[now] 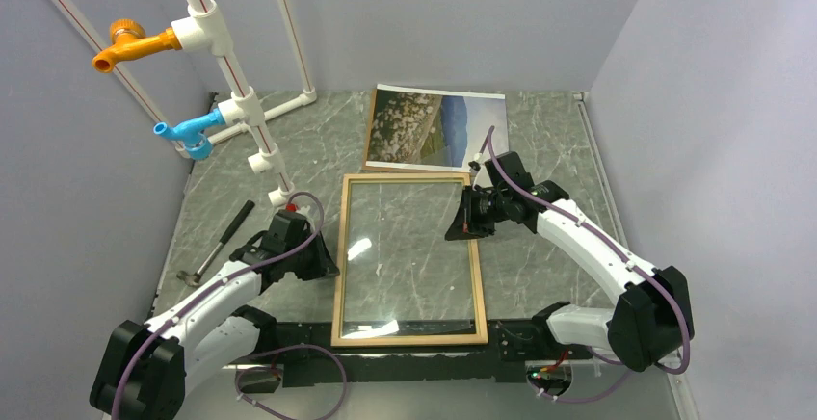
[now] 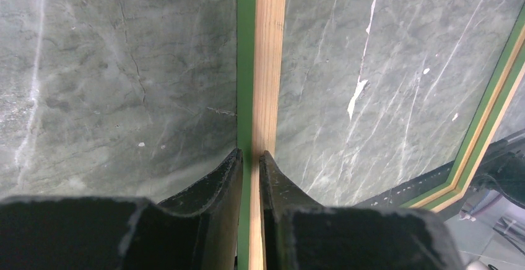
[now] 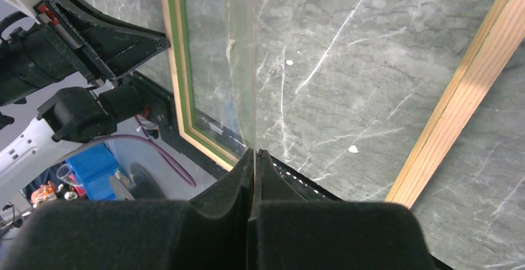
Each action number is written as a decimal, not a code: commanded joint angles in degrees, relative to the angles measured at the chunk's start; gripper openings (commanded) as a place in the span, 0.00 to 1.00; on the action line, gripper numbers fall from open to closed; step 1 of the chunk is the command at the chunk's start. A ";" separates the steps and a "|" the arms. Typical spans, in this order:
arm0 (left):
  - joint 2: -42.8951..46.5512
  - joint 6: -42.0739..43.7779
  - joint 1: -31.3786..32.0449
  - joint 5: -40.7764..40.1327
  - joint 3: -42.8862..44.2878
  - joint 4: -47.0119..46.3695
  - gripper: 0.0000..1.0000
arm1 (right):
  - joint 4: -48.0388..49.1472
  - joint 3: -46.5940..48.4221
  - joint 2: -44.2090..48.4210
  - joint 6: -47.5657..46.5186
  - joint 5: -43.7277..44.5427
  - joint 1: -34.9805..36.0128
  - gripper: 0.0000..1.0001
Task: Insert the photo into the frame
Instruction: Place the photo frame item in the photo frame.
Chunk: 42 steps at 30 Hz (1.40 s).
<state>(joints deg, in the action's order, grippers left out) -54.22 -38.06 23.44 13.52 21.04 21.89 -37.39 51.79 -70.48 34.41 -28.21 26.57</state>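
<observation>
The frame (image 1: 408,336) lies flat mid-table, pale wood face up. My left gripper (image 1: 328,264) is part open around its left rail; in the left wrist view that green-and-wood rail (image 2: 269,65) runs up between the fingers of the left gripper (image 2: 251,155). On the other side, my right gripper (image 1: 461,227) is shut on the edge of the clear glass pane (image 3: 216,65), which slopes down from the right gripper (image 3: 254,152) to the frame's left rail. The photo (image 1: 435,129) lies picture side up behind the frame, touched by neither gripper.
A hammer (image 1: 220,242) lies left of the left arm. A white pipe rack with an orange tap (image 1: 135,46) and a blue tap (image 1: 188,133) stands at the back left. Walls close in the table on three sides.
</observation>
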 commanded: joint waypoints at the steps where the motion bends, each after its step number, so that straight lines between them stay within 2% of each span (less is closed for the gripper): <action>1: -1.01 2.02 -0.06 -3.47 -0.96 0.70 0.20 | -0.54 -0.57 0.12 -0.10 -0.35 0.83 0.02; 10: -0.85 2.02 -0.07 -3.42 -1.03 0.71 0.20 | 2.76 -2.75 -0.67 0.79 -1.67 0.81 0.10; 20: -1.33 2.16 -0.06 -3.08 -0.95 0.60 0.20 | 4.44 -3.54 -1.66 0.92 -2.28 0.88 0.36; 29: -1.22 2.24 -0.06 -3.06 -0.92 0.57 0.20 | 3.93 -3.46 -2.88 0.10 -0.81 0.77 0.47; 38: -0.89 2.21 -0.06 -2.86 -1.11 0.35 0.19 | 0.48 -2.67 -3.21 -1.74 4.88 1.13 0.74; 42: -1.00 2.29 -0.06 -2.81 -1.17 0.21 0.18 | 1.13 -3.41 -2.82 -1.82 5.47 1.30 0.82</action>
<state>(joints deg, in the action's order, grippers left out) -54.22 -37.89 23.44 13.72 21.04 21.74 -36.21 48.21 -73.89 33.52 -24.93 27.46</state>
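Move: Below and to the left of the right hand, which pinches the edge of the clear sheet, lies the frame: its middle is about 7 cm left, level fore and aft, some 11 cm down. The frame's right rail runs roughly 6 cm to this hand's right, also level, and the photo lies about 27 cm ahead and 1 cm left at much the same depth. From the left hand, at the left rail, the frame's middle is about 14 cm right and 4 cm ahead. Sinking about 4 cm towards the frame, almost straight down, the right hand spreads its fingers from shut to nearly wide open and lets the clear sheet's right edge out of the pinch, with barely any turn of the wrist. The left hand stays put, its fingertips still closed about the frame's left rail. ##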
